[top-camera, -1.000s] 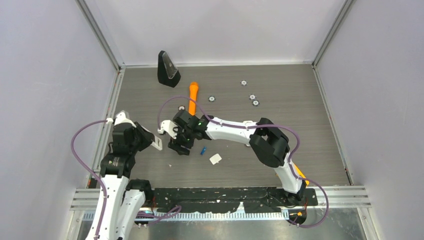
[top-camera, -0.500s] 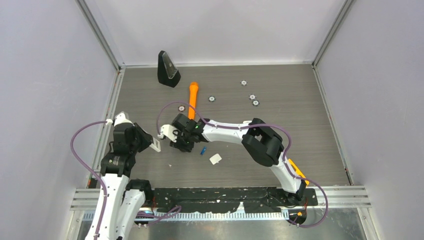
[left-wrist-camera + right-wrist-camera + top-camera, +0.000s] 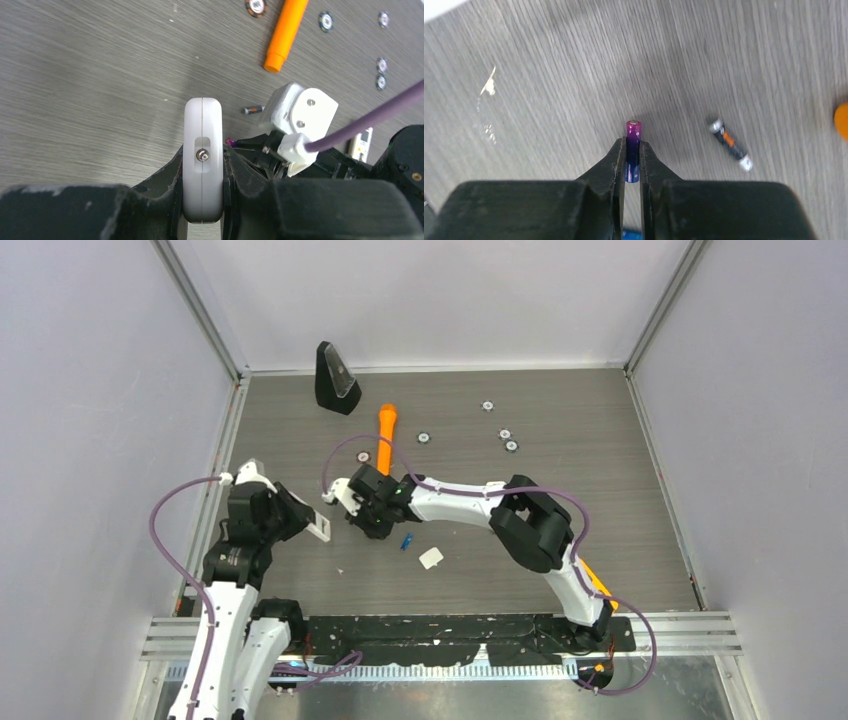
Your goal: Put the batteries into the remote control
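Observation:
My left gripper (image 3: 202, 172) is shut on the white remote control (image 3: 202, 145), held on its edge above the table; from above the remote (image 3: 319, 527) shows at the left. My right gripper (image 3: 633, 146) is shut on a purple-and-blue battery (image 3: 633, 130), whose purple end sticks out past the fingertips. From above, that gripper (image 3: 371, 529) hangs just right of the remote. A dark grey battery with an orange band (image 3: 730, 144) lies on the table to the right. A blue battery (image 3: 407, 540) lies close by.
An orange flashlight (image 3: 384, 435) lies behind the grippers. A black wedge-shaped stand (image 3: 335, 378) sits at the back left. Several small round discs (image 3: 505, 433) are scattered at the back right. A small white piece (image 3: 431, 558) lies near the blue battery.
My right gripper has shut on the purple-and-blue battery and shifted slightly back. My left arm has carried the remote a little to the right.

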You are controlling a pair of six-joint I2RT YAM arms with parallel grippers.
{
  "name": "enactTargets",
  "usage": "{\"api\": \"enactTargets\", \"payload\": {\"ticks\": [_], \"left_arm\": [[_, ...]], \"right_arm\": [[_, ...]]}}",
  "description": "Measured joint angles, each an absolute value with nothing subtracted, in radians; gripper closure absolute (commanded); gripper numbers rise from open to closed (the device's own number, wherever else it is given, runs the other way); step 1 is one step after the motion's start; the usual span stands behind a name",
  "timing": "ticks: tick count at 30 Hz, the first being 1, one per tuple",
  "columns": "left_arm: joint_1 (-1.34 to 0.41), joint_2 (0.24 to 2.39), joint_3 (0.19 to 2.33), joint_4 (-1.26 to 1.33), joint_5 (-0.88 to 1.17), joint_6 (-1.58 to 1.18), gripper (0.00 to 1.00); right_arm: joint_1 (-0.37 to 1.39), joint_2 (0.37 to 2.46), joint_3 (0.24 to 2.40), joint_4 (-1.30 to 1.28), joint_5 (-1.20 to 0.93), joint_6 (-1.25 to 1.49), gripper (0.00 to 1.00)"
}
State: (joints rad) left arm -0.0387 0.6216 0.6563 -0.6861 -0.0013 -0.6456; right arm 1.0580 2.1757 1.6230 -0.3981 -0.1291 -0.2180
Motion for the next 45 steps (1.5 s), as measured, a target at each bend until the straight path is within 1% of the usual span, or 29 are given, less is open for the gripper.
{"api": "enactTargets", "payload": {"ticks": [6, 15, 19, 25, 30, 36, 40, 45], "left_arm": [[-0.039, 0.635, 0.656, -0.673, 0.118, -0.625, 1.0], [-0.039, 0.632, 0.623, -0.582, 0.309, -0.624, 1.0], [-0.039, 0.64, 0.622, -0.545, 0.363, -0.626, 1.0], [-0.039, 0.672, 0.623, -0.51, 0.429, -0.628, 1.0], [-0.039, 0.68, 0.626, -0.505, 0.457, -0.628, 1.0], [-0.039, 0.681, 0.628, -0.498, 0.477, -0.628, 1.0], [-0.039, 0.686, 0.632, -0.479, 0.503, -0.628, 1.0], [-0.039, 0.69, 0.632, -0.432, 0.571, -0.628, 1.0]], "right_arm": [[0.994, 2.045, 1.536, -0.438, -0.224, -0.068, 0.94], [0.848, 1.722, 1.428, -0.432, -0.403, 0.253, 0.95], [0.791, 1.663, 1.401, -0.426, -0.45, 0.36, 0.95], [0.783, 1.621, 1.352, -0.427, -0.5, 0.459, 0.95], [0.783, 1.575, 1.339, -0.419, -0.521, 0.487, 0.95], [0.784, 1.47, 1.254, -0.299, -0.566, 0.464, 0.94], [0.791, 1.338, 1.125, -0.152, -0.627, 0.376, 0.93], [0.803, 1.173, 1.044, 0.003, -0.735, 0.259, 0.91]]}}
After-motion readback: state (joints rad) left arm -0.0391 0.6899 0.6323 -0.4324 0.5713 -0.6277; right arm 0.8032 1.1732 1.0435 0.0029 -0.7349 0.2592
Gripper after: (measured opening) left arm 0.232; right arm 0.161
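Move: The right hand has the purple battery pinched at the table. The remote, gripped in the left hand, has its middle about 12 cm to the left and 12 cm higher, some 1 cm nearer the base. The black battery lies 6 cm ahead and 3 cm right, the blue one 9 cm right and 1 cm back, the battery cover 15 cm right and 5 cm back. From the left hand the purple battery is about 12 cm right, 1 cm ahead, 13 cm down. Up and to the right, the right hand carries the still-pinched purple battery off the table, nearly 30 cm of rise, late in the lift also drawing back, while its fingers tilt from steeply down to point almost level leftwards. Meanwhile the left hand keeps its hold on the remote, bringing it about 9 cm right, later rising a little, and turning clockwise by some 30 degrees. ##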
